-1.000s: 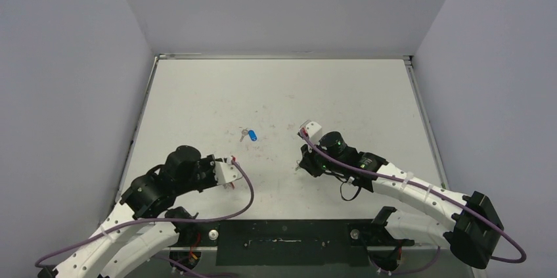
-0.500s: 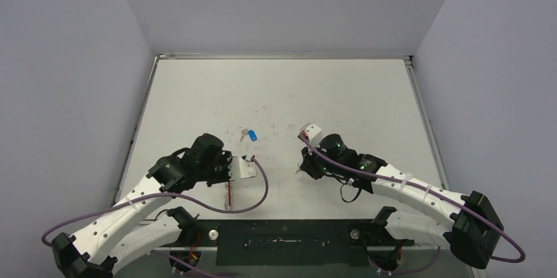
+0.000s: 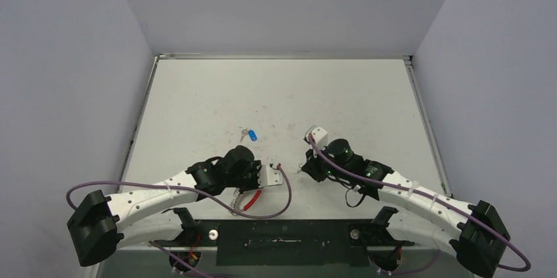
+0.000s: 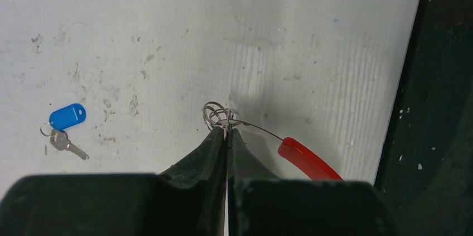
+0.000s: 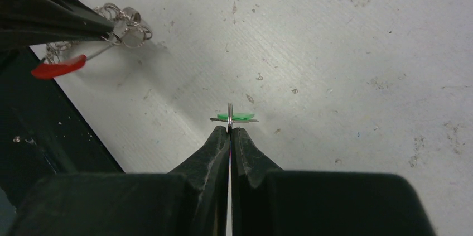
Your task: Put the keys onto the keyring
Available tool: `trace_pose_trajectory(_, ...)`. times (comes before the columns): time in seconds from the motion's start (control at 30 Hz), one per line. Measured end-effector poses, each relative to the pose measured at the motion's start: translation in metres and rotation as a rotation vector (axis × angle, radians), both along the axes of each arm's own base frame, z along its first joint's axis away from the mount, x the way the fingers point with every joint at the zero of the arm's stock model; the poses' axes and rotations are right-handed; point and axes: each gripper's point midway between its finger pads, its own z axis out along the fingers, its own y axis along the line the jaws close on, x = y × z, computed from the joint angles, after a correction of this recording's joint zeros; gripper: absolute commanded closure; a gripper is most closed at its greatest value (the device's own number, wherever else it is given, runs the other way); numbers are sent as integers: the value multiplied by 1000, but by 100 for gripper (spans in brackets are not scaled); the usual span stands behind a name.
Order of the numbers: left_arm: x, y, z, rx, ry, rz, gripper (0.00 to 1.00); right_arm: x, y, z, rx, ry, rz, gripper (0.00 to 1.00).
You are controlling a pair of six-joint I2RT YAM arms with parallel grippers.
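My left gripper is shut on the silvery coils of the keyring. The ring's red sleeve curves off to the right, just above the table near its front edge. From the top view the keyring hangs under the left gripper. My right gripper is shut on the small ring of the green key, held a little above the table. It faces the keyring, with a gap between them. The blue key lies on the table farther back, also seen as the blue key in the left wrist view.
A black strip runs along the table's near edge, right beside the keyring's red sleeve. Grey walls close in the white, scuffed table on three sides. The two grippers stand close together near the front centre.
My left arm has swung right toward the centre, carrying the keyring with it. The right gripper with the green key has barely moved. The blue key has not moved.
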Motion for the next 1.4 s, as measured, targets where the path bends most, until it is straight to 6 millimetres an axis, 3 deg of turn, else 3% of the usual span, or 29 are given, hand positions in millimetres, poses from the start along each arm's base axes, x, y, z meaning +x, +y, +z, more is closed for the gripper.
trace_pose_trajectory(0.17,-2,-21,-6,-148,17,65,100,-7,5,11,84,-41,44,100)
trace_pose_trajectory(0.3,-5,-25,-7,-282,36,130,100,-21,19,19,146,-77,187,100)
trace_pose_trajectory(0.6,-10,-37,15,-496,75,195,100,-45,41,13,178,-97,414,100)
trace_pose_trajectory(1.07,-19,-45,15,-521,123,181,100,-69,69,1,144,-74,544,100)
trace_pose_trajectory(1.4,-26,-48,13,-515,137,154,100,-58,74,6,137,-123,501,100)
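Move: My left hand holds one end of the keyring, and the green-tagged key is pinched in my right hand, about 13 cm to the left hand's right, 4 cm ahead and a touch higher. The keyring's red handle hangs roughly 4 cm back, 3 cm left and 3 cm below my left hand; the blue-tagged key lies some 15 cm ahead, 4 cm left and 9 cm down. From my right hand, the held keyring end is about 13 cm left, 4 cm back and 2 cm lower. I carry the green-tagged key back and left, some 6 cm each way, to the keyring end, swinging the right fingers about 30 degrees counter-clockwise, rising slightly then sinking, with a small forward correction last. My left hand brings the keyring about 5 cm right to meet it, easing back and tipping its fingers up nearer level. Both grips stay shut. ##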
